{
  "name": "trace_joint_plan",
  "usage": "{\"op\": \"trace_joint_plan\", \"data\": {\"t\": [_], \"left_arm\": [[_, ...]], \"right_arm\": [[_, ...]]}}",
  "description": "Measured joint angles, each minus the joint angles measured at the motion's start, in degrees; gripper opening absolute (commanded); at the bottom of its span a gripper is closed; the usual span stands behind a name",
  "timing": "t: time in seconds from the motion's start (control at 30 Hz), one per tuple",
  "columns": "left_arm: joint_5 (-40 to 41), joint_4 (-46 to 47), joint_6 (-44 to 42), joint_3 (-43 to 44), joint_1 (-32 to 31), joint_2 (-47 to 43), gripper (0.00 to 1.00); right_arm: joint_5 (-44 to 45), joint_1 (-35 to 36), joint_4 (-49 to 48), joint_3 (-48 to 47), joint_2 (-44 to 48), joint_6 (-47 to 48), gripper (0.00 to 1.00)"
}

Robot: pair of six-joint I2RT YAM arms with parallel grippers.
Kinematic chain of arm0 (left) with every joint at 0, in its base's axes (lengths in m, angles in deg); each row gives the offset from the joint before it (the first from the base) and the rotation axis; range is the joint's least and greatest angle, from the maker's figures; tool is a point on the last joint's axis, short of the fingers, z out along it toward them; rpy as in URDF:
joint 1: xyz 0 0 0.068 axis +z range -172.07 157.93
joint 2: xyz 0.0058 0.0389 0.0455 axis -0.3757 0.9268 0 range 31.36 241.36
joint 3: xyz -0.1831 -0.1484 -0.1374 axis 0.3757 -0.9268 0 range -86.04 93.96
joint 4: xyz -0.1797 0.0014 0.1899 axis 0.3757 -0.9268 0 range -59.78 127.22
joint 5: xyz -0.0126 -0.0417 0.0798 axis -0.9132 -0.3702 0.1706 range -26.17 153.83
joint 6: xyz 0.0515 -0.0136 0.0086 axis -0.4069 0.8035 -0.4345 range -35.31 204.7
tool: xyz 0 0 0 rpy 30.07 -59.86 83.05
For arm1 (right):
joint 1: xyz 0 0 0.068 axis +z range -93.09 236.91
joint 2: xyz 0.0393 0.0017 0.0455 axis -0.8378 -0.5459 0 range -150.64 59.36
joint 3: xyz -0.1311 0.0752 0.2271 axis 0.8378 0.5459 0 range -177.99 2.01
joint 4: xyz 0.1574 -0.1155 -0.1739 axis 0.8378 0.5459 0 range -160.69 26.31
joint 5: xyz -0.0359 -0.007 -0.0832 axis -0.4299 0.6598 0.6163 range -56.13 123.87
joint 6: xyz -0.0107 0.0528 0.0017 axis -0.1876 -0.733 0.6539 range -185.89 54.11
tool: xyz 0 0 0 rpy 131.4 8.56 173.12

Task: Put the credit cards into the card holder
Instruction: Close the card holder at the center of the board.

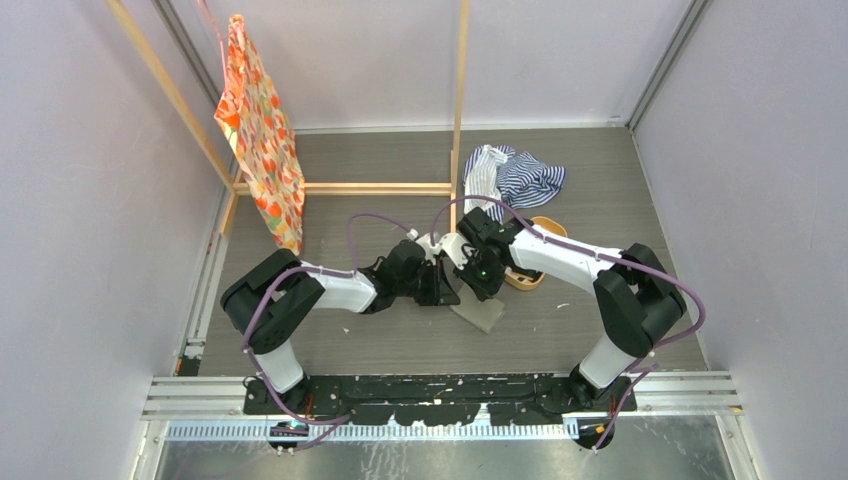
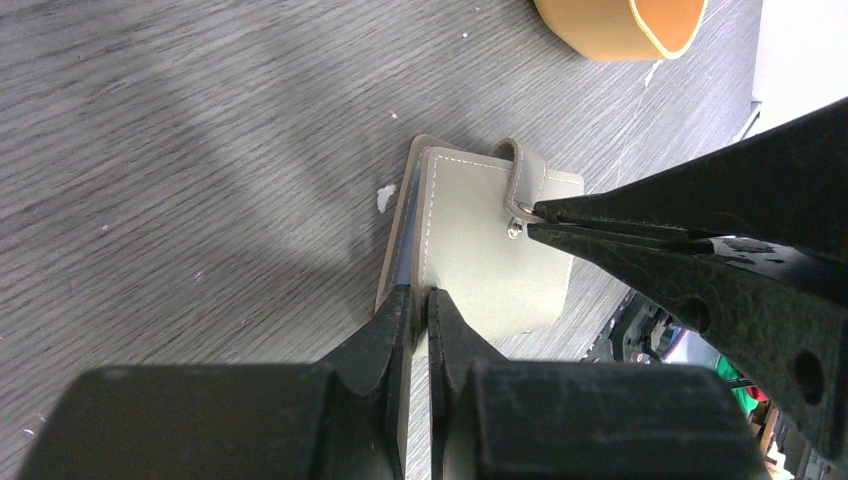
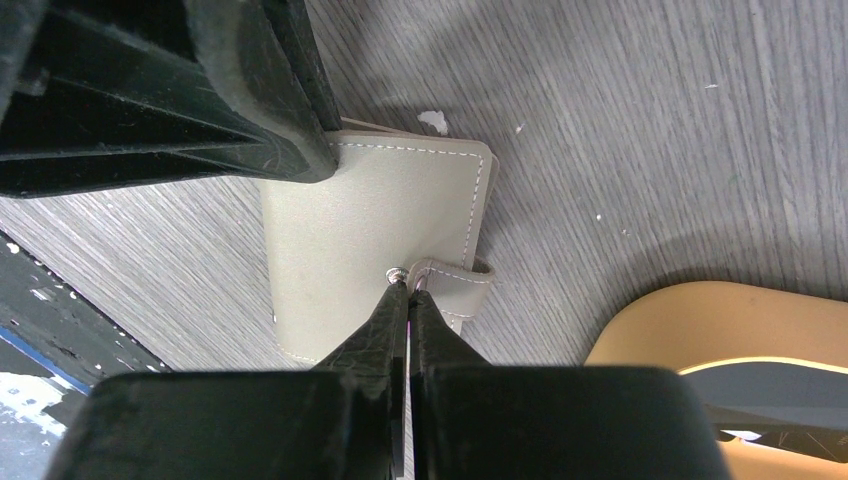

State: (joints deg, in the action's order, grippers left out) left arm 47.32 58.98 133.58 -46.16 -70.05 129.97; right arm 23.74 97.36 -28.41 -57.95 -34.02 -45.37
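The grey-taupe card holder [image 1: 482, 313] lies folded on the table between both arms. My left gripper [image 2: 420, 295] is shut on the near edge of the card holder's [image 2: 480, 260] top cover. A thin pale blue edge [image 2: 408, 245] shows between the covers, perhaps one of the credit cards; no other card shows plainly. My right gripper [image 3: 410, 285] is shut, its tips against the end of the closing tab [image 3: 455, 280] beside the metal snap [image 3: 396, 272] on the card holder [image 3: 350, 225]. Whether it pinches the tab I cannot tell.
An oval orange-tan tray [image 1: 530, 276] stands just right of the holder, with something dark and flat [image 3: 780, 395] inside. A striped cloth [image 1: 515, 175] lies behind it. A wooden frame [image 1: 460, 100] with a hanging patterned bag [image 1: 262, 130] stands at the back left.
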Motion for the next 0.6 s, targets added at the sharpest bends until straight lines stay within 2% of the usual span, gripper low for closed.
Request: {"op": "trace_joint_plan", "data": {"t": [0.23, 0.47, 0.6], "left_arm": [[0.0, 0.3, 0.2, -0.5, 0.0, -0.3, 0.08], [0.0, 0.5, 1.6, -1.1, 0.1, -0.5, 0.08], [0.0, 0.5, 1.7, -1.2, 0.1, -0.7, 0.08]], "right_arm": [[0.1, 0.4, -0.1, 0.0, -0.2, -0.1, 0.1], [1.0, 1.2, -0.8, -0.1, -0.7, -1.2, 0.26], [0.3, 1.3, -0.7, -0.2, -0.8, -1.6, 0.3]]}}
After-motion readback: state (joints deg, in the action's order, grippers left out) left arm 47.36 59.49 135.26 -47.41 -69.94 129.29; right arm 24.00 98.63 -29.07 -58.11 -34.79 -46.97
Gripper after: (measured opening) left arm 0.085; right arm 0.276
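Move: The strap of the card holder is already pinched right at the right hand's fingertips, its metal stud only about 1 cm to the left and 1 cm below. The card holder's middle lies some 2 cm to the left, 1 cm back and 1 cm lower; the yellow tray is about 8 cm ahead and 11 cm to the right. From the left hand, which already grips the holder's edge, the strap is roughly 5 cm to the right and 1 cm back, about level. The right hand lets go of the pinched strap, its shut fingers parting to about a quarter of their range around the strap's tip, while the hand creeps less than 1 cm to the left and a touch down over the stud. The left fingers stay shut on the edge of the holder, holding it in place. ##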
